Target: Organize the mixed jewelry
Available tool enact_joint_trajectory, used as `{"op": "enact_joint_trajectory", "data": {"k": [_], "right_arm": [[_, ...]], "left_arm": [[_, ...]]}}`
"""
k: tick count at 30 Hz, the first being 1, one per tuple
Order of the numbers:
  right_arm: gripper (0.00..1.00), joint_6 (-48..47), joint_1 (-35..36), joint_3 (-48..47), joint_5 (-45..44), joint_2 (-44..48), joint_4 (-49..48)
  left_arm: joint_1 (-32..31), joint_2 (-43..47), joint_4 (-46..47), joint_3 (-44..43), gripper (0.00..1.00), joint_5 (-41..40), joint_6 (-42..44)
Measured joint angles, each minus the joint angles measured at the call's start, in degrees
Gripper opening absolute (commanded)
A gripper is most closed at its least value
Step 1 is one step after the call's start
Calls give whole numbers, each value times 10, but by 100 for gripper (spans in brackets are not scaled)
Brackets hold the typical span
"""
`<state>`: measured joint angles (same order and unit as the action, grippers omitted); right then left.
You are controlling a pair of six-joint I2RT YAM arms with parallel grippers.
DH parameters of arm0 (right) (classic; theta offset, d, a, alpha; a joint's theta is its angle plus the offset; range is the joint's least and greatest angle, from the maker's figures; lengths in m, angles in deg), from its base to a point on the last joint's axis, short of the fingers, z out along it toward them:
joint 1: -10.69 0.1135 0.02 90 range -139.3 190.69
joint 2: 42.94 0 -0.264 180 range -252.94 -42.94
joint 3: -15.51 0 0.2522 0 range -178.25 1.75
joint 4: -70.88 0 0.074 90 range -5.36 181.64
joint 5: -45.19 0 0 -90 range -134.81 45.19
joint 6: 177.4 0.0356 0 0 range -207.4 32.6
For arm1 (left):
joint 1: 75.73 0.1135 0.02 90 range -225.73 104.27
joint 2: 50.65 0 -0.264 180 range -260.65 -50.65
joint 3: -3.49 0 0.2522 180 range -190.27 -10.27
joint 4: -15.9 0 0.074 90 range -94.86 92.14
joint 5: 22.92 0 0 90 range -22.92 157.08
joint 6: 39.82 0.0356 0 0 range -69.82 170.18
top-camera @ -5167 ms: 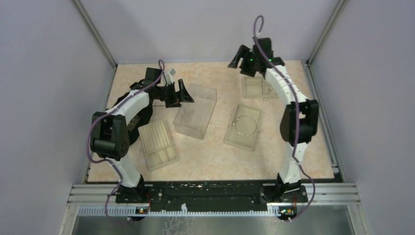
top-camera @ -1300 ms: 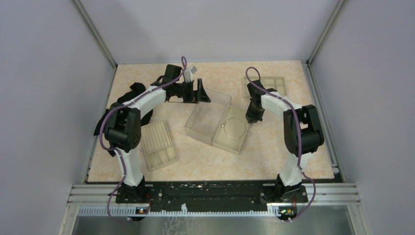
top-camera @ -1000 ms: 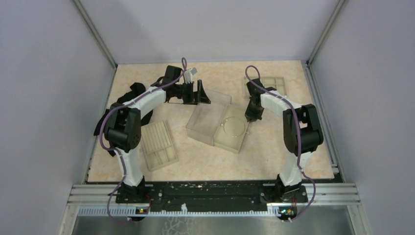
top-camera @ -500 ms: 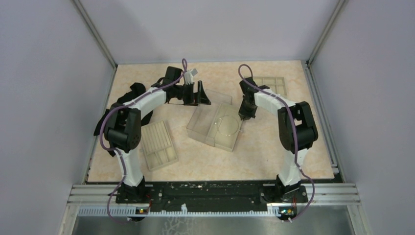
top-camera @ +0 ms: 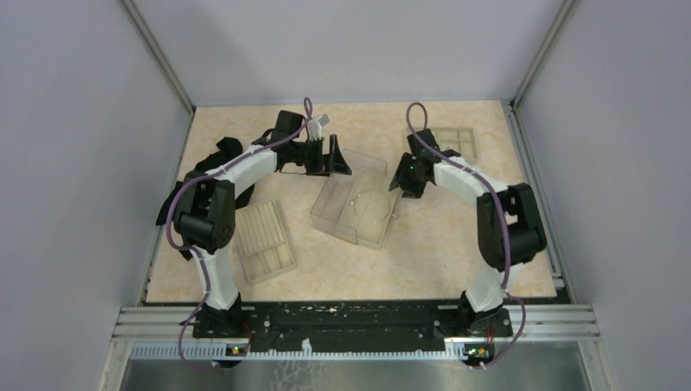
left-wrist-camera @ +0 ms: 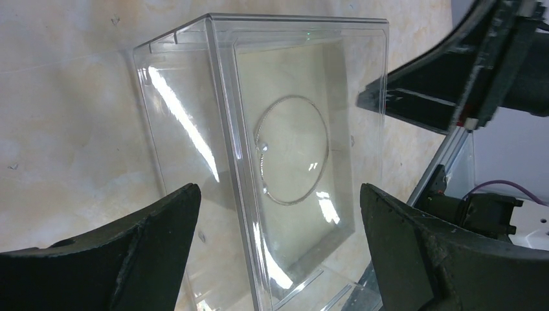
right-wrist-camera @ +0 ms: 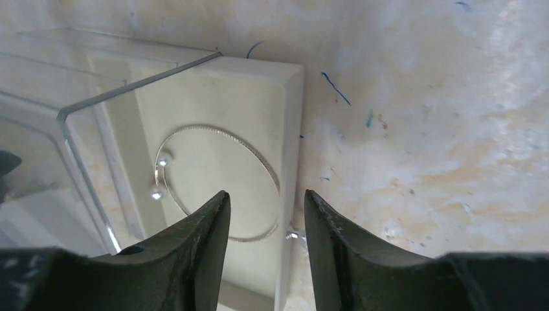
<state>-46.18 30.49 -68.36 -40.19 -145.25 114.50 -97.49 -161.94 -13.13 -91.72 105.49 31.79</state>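
A thin silver wire hoop with two small beads lies on a flat beige tray. The tray sits partly inside the clear plastic box. In the right wrist view the hoop is below my right gripper, which is open over the tray's right edge and holds nothing. A tiny silver piece shows at that edge. My left gripper stands wide open at the box's far side, and the hoop shows through the clear wall.
A ridged beige tray lies near the left arm. A compartmented beige tray sits at the back right behind the right arm. Something black lies at the left edge. The enclosure walls close in the table.
The right gripper, shut, pushed the tray with the hoop leftward into the clear box. It has now opened and lifted back slightly. The left gripper stayed open and still.
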Motion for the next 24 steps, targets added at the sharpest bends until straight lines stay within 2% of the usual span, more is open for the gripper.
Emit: {"op": "enact_joint_trajectory", "data": {"k": [3, 6, 7, 15, 24], "right_arm": [[33, 6, -20, 62, 4, 73, -32], [4, 16, -39, 113, 4, 117, -58], [0, 20, -44, 126, 6, 123, -66], [0, 37, -49, 154, 43, 87, -96], [0, 71, -29, 139, 109, 3, -163]], "left_arm": [[0, 0, -2, 0, 98, 0, 0], [0, 0, -2, 0, 98, 0, 1], [0, 0, -3, 0, 98, 0, 1], [6, 18, -29, 9, 98, -31, 15], [16, 34, -31, 30, 98, -6, 9]]}}
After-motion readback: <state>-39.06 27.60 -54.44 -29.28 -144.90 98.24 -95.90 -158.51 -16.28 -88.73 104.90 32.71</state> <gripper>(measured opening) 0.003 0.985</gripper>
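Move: The tray with the necklace, half inside the clear case, has its middle about 7 cm left of the right hand, 3 cm back and 4 cm below; its knob is only 1 cm left and 5 cm back. The case's middle stands some 12 cm left of the right hand, level ahead; the small compartment tray lies about 11 cm ahead and 11 cm to the right. From the left hand, the necklace tray is about 6 cm right, 6 cm back and 10 cm down. The necklace tray's outer side gets a fresh push: the right hand lifts off rightward and back, nearly 4 cm to the right, shutting its fingers, then comes down and swings left about 5 cm, the closed tips bearing on that side near the knob and pushing it towards the case. The wide-open left hand shifts 2 cm left and a little back. ##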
